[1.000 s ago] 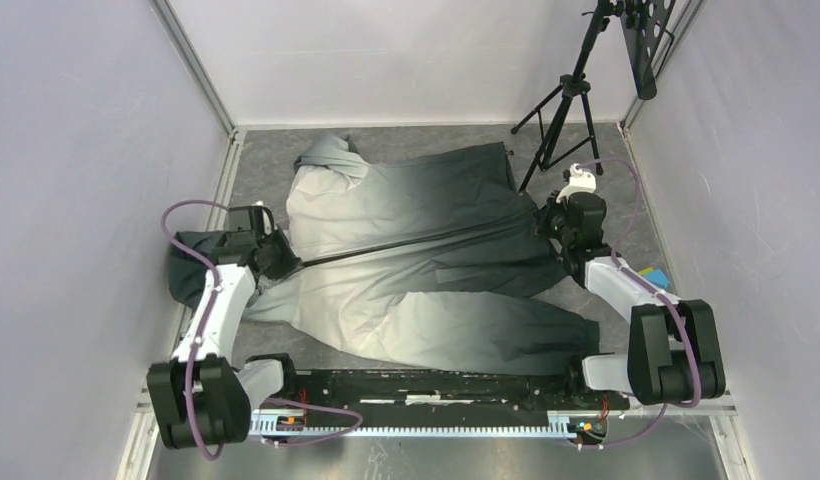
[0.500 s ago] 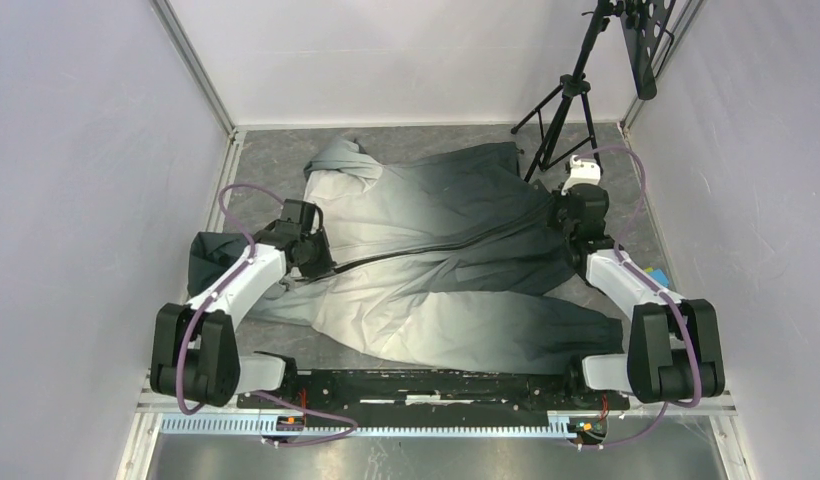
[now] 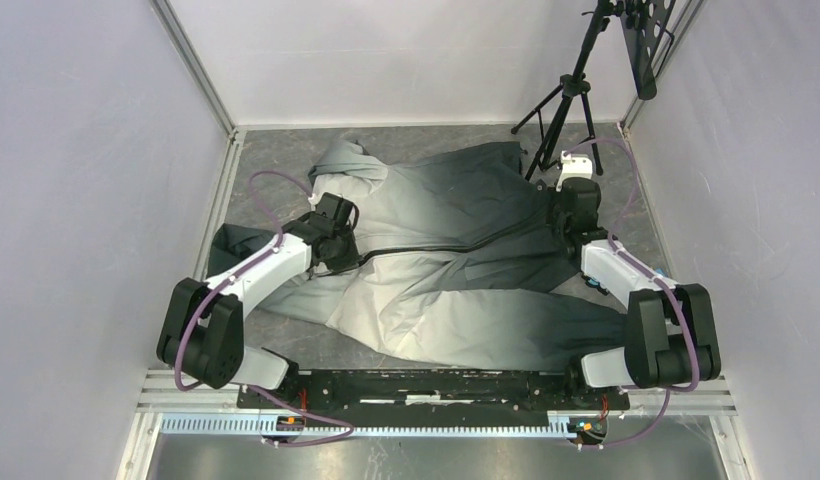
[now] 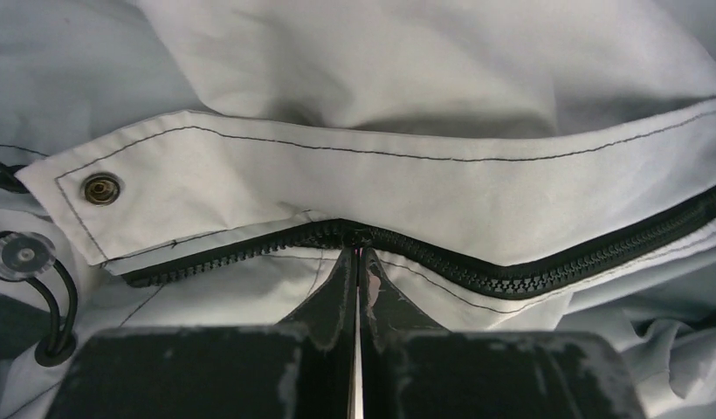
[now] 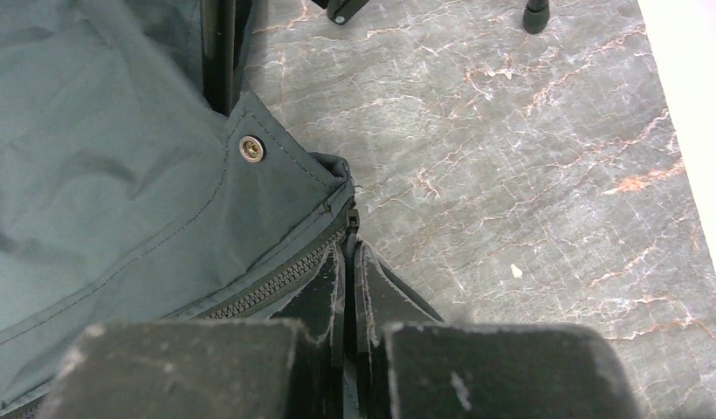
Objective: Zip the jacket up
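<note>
The jacket [image 3: 456,290] lies spread across the table, pale grey on the left and dark on the right, with its black zipper [image 3: 436,247] running in a slack wavy line. My left gripper [image 3: 343,261] sits at the pale end. In the left wrist view that gripper [image 4: 356,251] is shut, its tips pinched at the zipper slider [image 4: 360,235]; meshed teeth [image 4: 547,271] run off to the right. My right gripper [image 3: 558,222] is at the dark end. The right wrist view shows it [image 5: 348,249] shut on the zipper's end tab [image 5: 350,220] at the jacket corner.
A black tripod [image 3: 566,100] stands at the back right, one leg [image 5: 219,52] resting along the dark fabric. Snap studs [image 4: 102,188] [image 5: 251,149] sit on the placket. A cord toggle [image 4: 23,255] lies left of the left fingers. Bare marbled tabletop [image 5: 529,175] extends right of the hem.
My left gripper has travelled right toward the middle, still shut, and the pale end came with it. The zipper line went from taut to slack. My right gripper shifted slightly back.
</note>
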Tool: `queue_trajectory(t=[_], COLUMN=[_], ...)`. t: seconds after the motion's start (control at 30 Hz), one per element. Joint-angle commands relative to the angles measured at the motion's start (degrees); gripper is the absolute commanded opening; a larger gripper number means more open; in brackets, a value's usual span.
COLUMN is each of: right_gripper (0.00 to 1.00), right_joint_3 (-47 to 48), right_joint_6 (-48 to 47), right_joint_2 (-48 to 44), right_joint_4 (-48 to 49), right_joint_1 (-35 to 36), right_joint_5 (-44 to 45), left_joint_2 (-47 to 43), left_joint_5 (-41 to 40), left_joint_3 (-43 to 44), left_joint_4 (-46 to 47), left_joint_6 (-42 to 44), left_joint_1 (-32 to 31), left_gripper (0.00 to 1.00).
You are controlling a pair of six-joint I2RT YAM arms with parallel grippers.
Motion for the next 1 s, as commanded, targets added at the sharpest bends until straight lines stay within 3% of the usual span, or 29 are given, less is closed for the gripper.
queue_trajectory(t=[0.0,0.27,0.37,0.4,0.47,0.53,0.7,0.87,0.97], right_gripper=[0.00,0.01,0.17,0.27,0.41,0.52,0.65,0.71,0.74], right_joint_3=[3.73,8.69,9.87,10.15,11.28,12.88,15.41,15.77,14.64], right_joint_6=[-0.91,-1.60,-1.59,-1.53,-1.65,-1.82,-2.55,-0.84,1.00], right_joint_2=[0.62,-0.24,-1.69,-2.17,-2.76,-2.92,-3.40,-3.41,-1.51], right_joint_4=[-0.90,-9.84,-12.44,-13.06,-14.77,-16.90,-19.31,-15.89,-7.82], right_joint_1=[0.40,0.38,0.61,0.97,2.30,4.10,7.73,19.73,30.70], right_joint_5=[3.73,7.29,5.08,4.42,4.07,4.52,4.07,-1.05,-7.32], left_joint_2=[-1.56,-2.68,-4.40,-4.84,-6.04,-9.02,-17.55,-20.08,-17.57], left_joint_5=[-6.44,-6.56,-5.32,-4.06,-0.93,1.55,4.82,9.86,12.56], left_joint_3=[2.40,2.37,1.37,1.23,0.92,-0.11,-0.96,-5.61,-8.18], left_joint_4=[0.66,-1.53,-0.93,-1.03,-2.39,-3.35,-6.82,-4.53,0.31], left_joint_6=[-1.88,-2.11,-1.91,-1.54,-1.01,0.20,1.76,-2.69,-3.68], left_joint_1=[0.34,0.80,1.16,1.70,3.41,7.06,17.27,28.72,30.71], left_gripper=[0.02,0.02,0.02,0.07,0.39,0.58,0.97,1.00,1.00])
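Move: At the left fingertips is the jacket's zipper slider, still pinched, with the zip's left end about 6 cm to the left and 1 cm nearer the base. The flap's left snap lies roughly 7 cm left and 1 cm ahead of that hand. The right fingers still grip the zip's right end; the right snap is some 4 cm left, 3 cm ahead and 2 cm below, with a tripod foot about 4 cm left, 4 cm ahead and 6 cm down. Easing about 2 cm further left with the slider still pinched, the left hand then opens wide, lets go and draws up and off past the zip's left end, ending some 12 cm left. The right hand lifts, opens to release the zip's right end, then swings about 13 cm left above the zip, rising 6 cm. Both wrists turn counter-clockwise, roughly 20 degrees. ##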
